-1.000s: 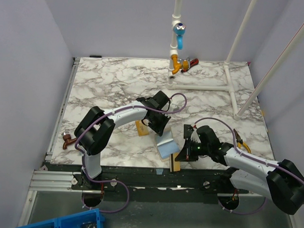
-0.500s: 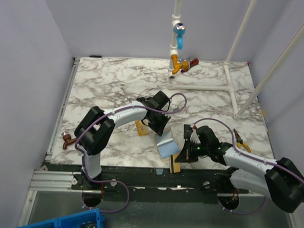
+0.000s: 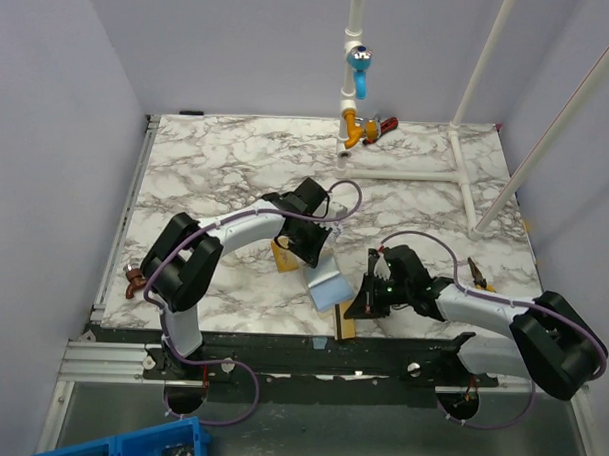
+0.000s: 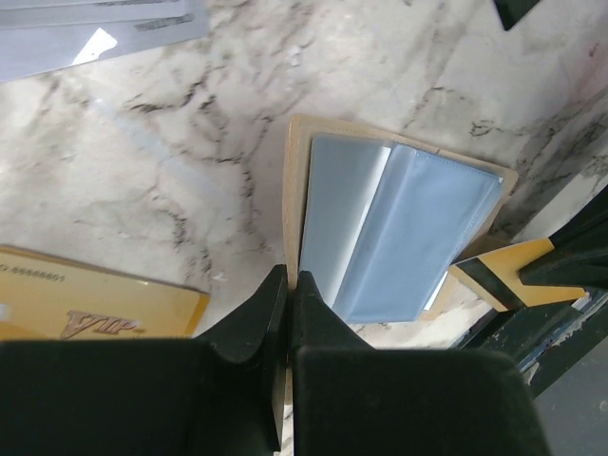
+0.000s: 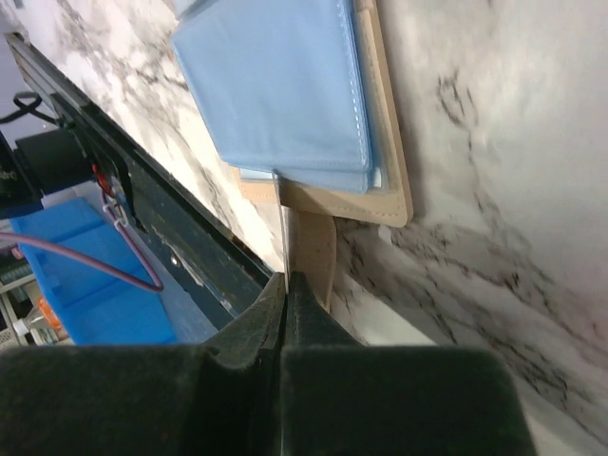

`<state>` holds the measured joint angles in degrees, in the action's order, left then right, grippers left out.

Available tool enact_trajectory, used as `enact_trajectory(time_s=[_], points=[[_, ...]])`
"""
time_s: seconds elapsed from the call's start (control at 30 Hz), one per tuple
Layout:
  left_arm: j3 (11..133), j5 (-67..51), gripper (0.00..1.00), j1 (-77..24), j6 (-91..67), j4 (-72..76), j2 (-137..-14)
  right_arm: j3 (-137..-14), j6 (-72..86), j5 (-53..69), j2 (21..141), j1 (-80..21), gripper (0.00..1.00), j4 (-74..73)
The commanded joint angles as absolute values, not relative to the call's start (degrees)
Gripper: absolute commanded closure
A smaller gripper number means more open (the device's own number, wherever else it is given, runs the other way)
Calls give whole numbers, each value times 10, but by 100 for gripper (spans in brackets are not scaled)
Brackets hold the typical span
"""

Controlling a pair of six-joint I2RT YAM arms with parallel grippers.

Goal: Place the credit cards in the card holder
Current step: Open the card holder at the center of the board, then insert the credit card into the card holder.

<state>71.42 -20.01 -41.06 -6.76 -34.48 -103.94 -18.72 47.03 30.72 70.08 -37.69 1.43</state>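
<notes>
The card holder (image 3: pixel 329 287) lies open near the table's front edge, tan outside and light blue inside (image 4: pixel 408 237) (image 5: pixel 285 85). My left gripper (image 3: pixel 311 260) (image 4: pixel 288 281) is shut on its tan far edge. My right gripper (image 3: pixel 358 308) (image 5: pixel 285 280) is shut on a gold-orange credit card with a dark stripe (image 3: pixel 347 330) (image 4: pixel 499 275). That card shows edge-on (image 5: pixel 281 218) in the right wrist view, touching the holder's near side beside the snap tab (image 5: pixel 318 252). A gold credit card (image 3: pixel 281 255) (image 4: pixel 95 294) lies flat by the left gripper. A pale silver credit card (image 4: pixel 95 28) lies beyond it.
A white pipe frame (image 3: pixel 456 178) with a blue and orange valve (image 3: pixel 358 70) stands at the back. Yellow-handled pliers (image 3: pixel 483 279) lie at the right and a brown hook (image 3: pixel 135 279) at the left edge. The table's front edge (image 3: pixel 281 337) runs just in front of the holder.
Both grippers have shifted slightly left. The holder has turned a little with the left gripper, and the right gripper has brought the card closer to it.
</notes>
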Motion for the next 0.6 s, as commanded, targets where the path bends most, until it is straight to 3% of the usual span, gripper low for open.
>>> enact_trajectory(time_s=[0.0, 0.27, 0.57], points=[[681, -181, 100, -369, -92, -323, -1000, -219, 463, 274, 742, -375, 99, 53], [599, -270, 100, -323, -123, -264, -957, -263, 457, 281, 800, -375, 99, 79], [559, -278, 97, -322, -149, -234, -936, -286, 453, 304, 832, -375, 99, 80]])
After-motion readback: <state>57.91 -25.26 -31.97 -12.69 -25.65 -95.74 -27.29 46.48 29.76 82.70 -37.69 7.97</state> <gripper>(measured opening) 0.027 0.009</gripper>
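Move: The open card holder, its left end still pinched in my left hand, has its middle about 4 cm back and 4 cm right of that hand, a touch below. The loose gold card lies some 4 cm ahead and 7 cm left, the clear bag 10 cm ahead and 2 cm right. From my right hand, which keeps a gold card, the holder's middle is 8 cm ahead, 5 cm left, about level; the black card is 13 cm ahead, 7 cm right. Keeping the gold card pinched, I drive my right hand forward about 4 cm and left 3 cm, wedging the card's leading edge under the near edge of the holder's blue leaf. My left hand keeps its pinch and draws the holder about 5 cm left, turning it some 10 degrees counter-clockwise, with a small push forward that it then takes back. ##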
